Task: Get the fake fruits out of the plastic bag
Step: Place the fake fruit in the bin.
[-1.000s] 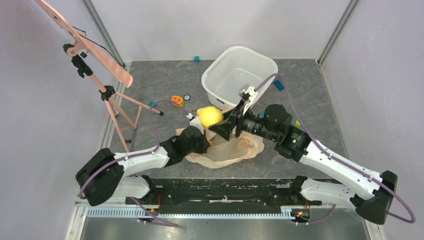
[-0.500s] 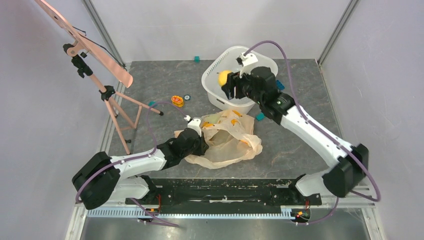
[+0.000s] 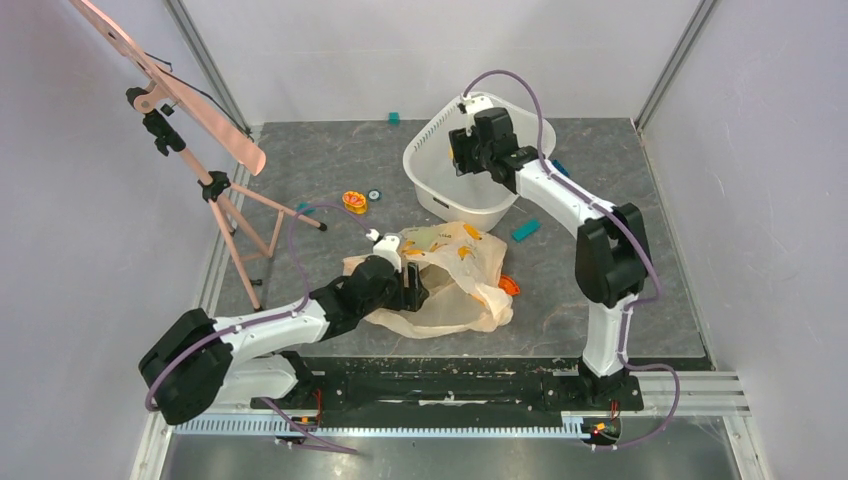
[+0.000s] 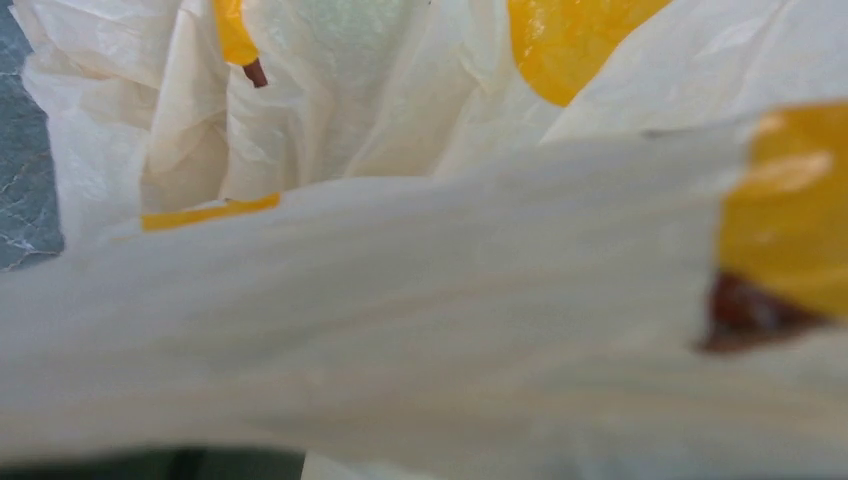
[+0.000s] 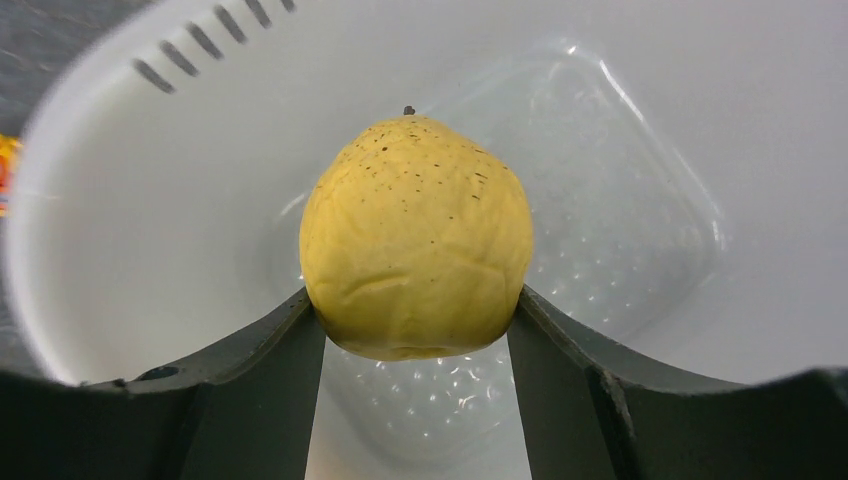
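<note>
The yellow pear (image 5: 415, 235) sits between the two dark fingers of my right gripper (image 5: 415, 315), which is shut on it just over the inside of the white tub (image 3: 436, 193). From above, that gripper (image 3: 463, 150) hangs over the tub's far half and the pear is hidden. The plastic bag (image 3: 455, 300) lies crumpled in the middle of the table, and a green pear (image 3: 426, 238) shows through its far end. My left gripper (image 3: 411, 286) rests against the bag's left side. The left wrist view is filled with bag film (image 4: 420, 300), which hides the fingers.
A small orange thing (image 3: 508, 286) peeks out at the bag's right edge. An orange flower disc (image 3: 353, 202) and a teal block (image 3: 525, 231) lie on the grey table. A pink easel (image 3: 190, 120) stands at the left. Another teal block (image 3: 394, 118) sits near the back wall.
My right arm swung the yellow pear from above the bag up to the tub. My left gripper opened at the bag, which shifted and crumpled differently.
</note>
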`<act>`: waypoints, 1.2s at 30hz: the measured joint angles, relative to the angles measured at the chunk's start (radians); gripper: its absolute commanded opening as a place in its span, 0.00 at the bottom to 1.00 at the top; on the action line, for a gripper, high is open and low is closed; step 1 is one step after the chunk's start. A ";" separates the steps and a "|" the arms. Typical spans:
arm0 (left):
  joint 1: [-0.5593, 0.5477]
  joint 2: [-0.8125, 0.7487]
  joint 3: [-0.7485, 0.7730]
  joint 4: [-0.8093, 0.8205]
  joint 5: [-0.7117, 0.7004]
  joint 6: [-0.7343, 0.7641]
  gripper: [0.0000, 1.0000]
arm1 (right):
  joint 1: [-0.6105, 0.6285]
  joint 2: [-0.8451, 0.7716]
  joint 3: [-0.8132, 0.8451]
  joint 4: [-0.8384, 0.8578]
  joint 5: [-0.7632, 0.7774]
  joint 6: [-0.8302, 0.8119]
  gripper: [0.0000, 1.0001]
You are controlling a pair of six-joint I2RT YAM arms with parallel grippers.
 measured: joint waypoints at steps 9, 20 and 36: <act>0.000 -0.034 0.005 -0.062 -0.041 -0.004 1.00 | -0.006 0.154 0.007 0.000 0.015 -0.061 0.59; 0.000 -0.058 0.010 -0.099 -0.053 -0.006 1.00 | -0.005 0.198 0.020 0.001 0.018 -0.099 0.69; 0.000 -0.095 0.010 -0.100 -0.068 -0.017 1.00 | -0.005 0.239 0.027 -0.045 0.013 -0.137 0.96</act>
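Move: My right hand holds the pear over the bin; the middle of the bin floor lies about 16 cm below, some 5 cm farther out and 5 cm to the right. The plastic bag is roughly 23 cm back and 5 cm left of this hand, the teal block 11 cm back and 14 cm right. From my left hand, low at the bag's mouth, the bag's middle is about 5 cm ahead and 3 cm right, the bin floor some 33 cm ahead and 14 cm right. I lower the pear about 13 cm almost straight down into the bin with my right hand, pausing briefly some 8 cm down, and tilt the wrist about 15 degrees, fingers more downward. My fingers begin opening after the pause, spread wide near the floor and let go. Meanwhile my left hand opens fully among the bag's folds, easing about 1.5 cm left and then up. ##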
